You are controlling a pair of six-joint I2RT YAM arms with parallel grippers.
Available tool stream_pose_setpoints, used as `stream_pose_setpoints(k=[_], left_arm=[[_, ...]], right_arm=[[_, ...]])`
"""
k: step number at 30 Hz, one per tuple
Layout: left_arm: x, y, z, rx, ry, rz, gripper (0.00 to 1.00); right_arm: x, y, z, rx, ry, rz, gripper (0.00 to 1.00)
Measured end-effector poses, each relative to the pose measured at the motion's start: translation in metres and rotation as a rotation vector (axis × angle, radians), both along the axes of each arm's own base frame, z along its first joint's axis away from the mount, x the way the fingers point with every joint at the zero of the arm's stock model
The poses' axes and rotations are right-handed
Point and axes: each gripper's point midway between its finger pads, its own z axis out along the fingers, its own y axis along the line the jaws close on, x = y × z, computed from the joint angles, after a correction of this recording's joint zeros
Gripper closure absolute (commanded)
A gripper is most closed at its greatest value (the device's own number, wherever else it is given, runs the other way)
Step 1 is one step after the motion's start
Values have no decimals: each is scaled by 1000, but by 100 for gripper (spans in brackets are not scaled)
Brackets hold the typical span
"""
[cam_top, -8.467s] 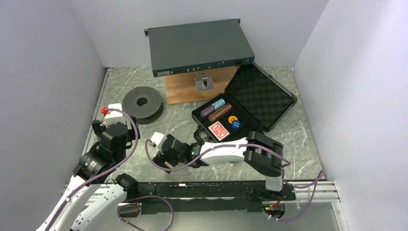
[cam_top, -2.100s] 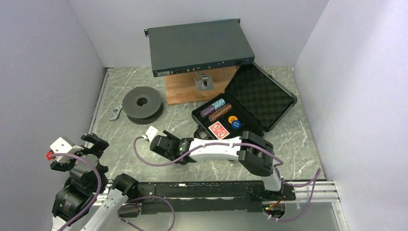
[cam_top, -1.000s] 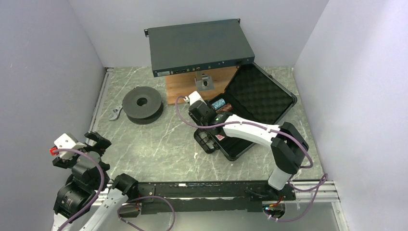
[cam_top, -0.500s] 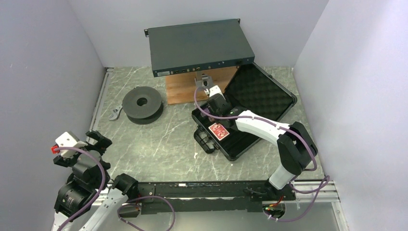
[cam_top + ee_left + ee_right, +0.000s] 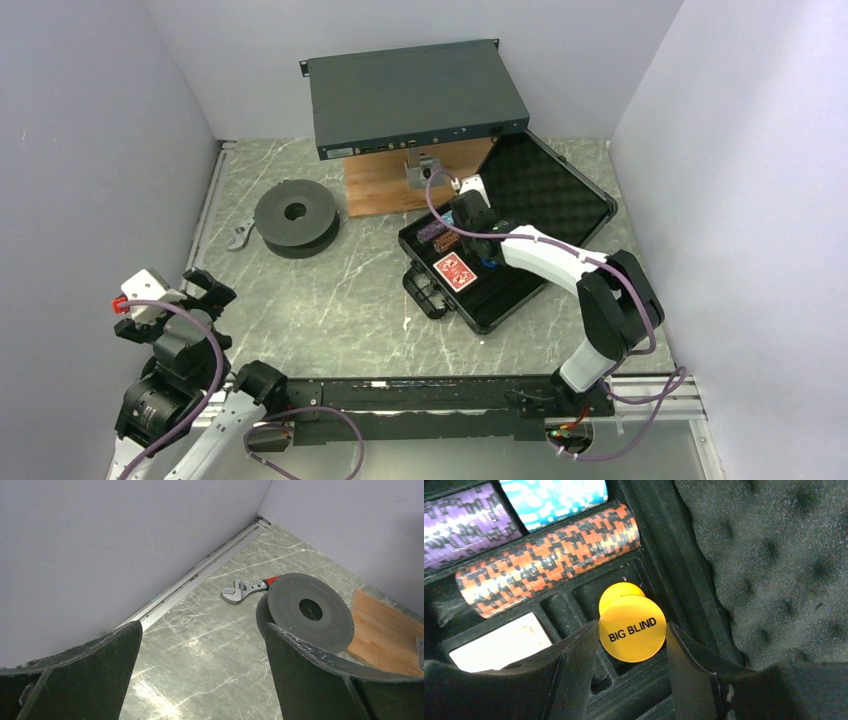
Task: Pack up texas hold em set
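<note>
The black case (image 5: 480, 318) lies open, its egg-crate foam lid (image 5: 560, 205) laid back to the right. The red-backed card deck (image 5: 453, 271) and purple chips (image 5: 433, 232) sit in the tray. My right gripper (image 5: 478, 243) hovers over the tray, shut on a yellow "BIG BLIND" disc (image 5: 631, 627) held edge to edge in the right gripper (image 5: 632, 631). Under it another yellow-orange disc (image 5: 620, 592) lies in a slot. Purple (image 5: 464, 525), teal (image 5: 554, 495) and brown-orange (image 5: 549, 555) chip stacks lie beside. My left gripper (image 5: 207, 290) is open and empty at the near left, also shown by its wrist camera (image 5: 201, 630).
A dark grey spool (image 5: 294, 213) (image 5: 310, 612) lies at the left with a small wrench (image 5: 238, 238) (image 5: 245, 588) beside it. A flat teal-grey metal box (image 5: 410, 95) is held up above a wooden board (image 5: 390, 185) by a metal stand at the back. Walls close in on three sides.
My right gripper has swung from the table left of the case to over the tray, moving right and back. My left arm has drawn back to the near left corner.
</note>
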Motion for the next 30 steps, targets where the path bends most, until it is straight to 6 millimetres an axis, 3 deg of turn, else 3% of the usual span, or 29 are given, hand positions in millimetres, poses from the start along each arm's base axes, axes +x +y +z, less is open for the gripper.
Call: stream_pose_setpoints(k=[7,20,23,30], left_arm=[[1,0,0,1,1,-1,1],[2,-1,-1,8,10,-5,1],[2,-1,-1,10,11,-6,1],[6,-5,-2,24,23,-34,1]], right_arm=[[1,-14,-8,8,13,-44,45],[2,-14,-8,28,16,-52,38],[2,-13,-9,34,19,-49,33],[-3,-6,-3,88,19,-27,2]])
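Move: The right hand holds the yellow BIG BLIND button over its tray pocket in the case, whose middle lies about 1 cm ahead, 1 cm right and 5 cm below. From this hand, the orange chip roll is some 6 cm ahead and 6 left, the blue roll 9 ahead and 6 left, the card deck 4 back and 7 left. From the idle left hand, the pocket is roughly 23 cm ahead, 60 right and 24 below. Right hand eases about 1.5 cm right and down, then opens while drifting back left, releasing the yellow button. ##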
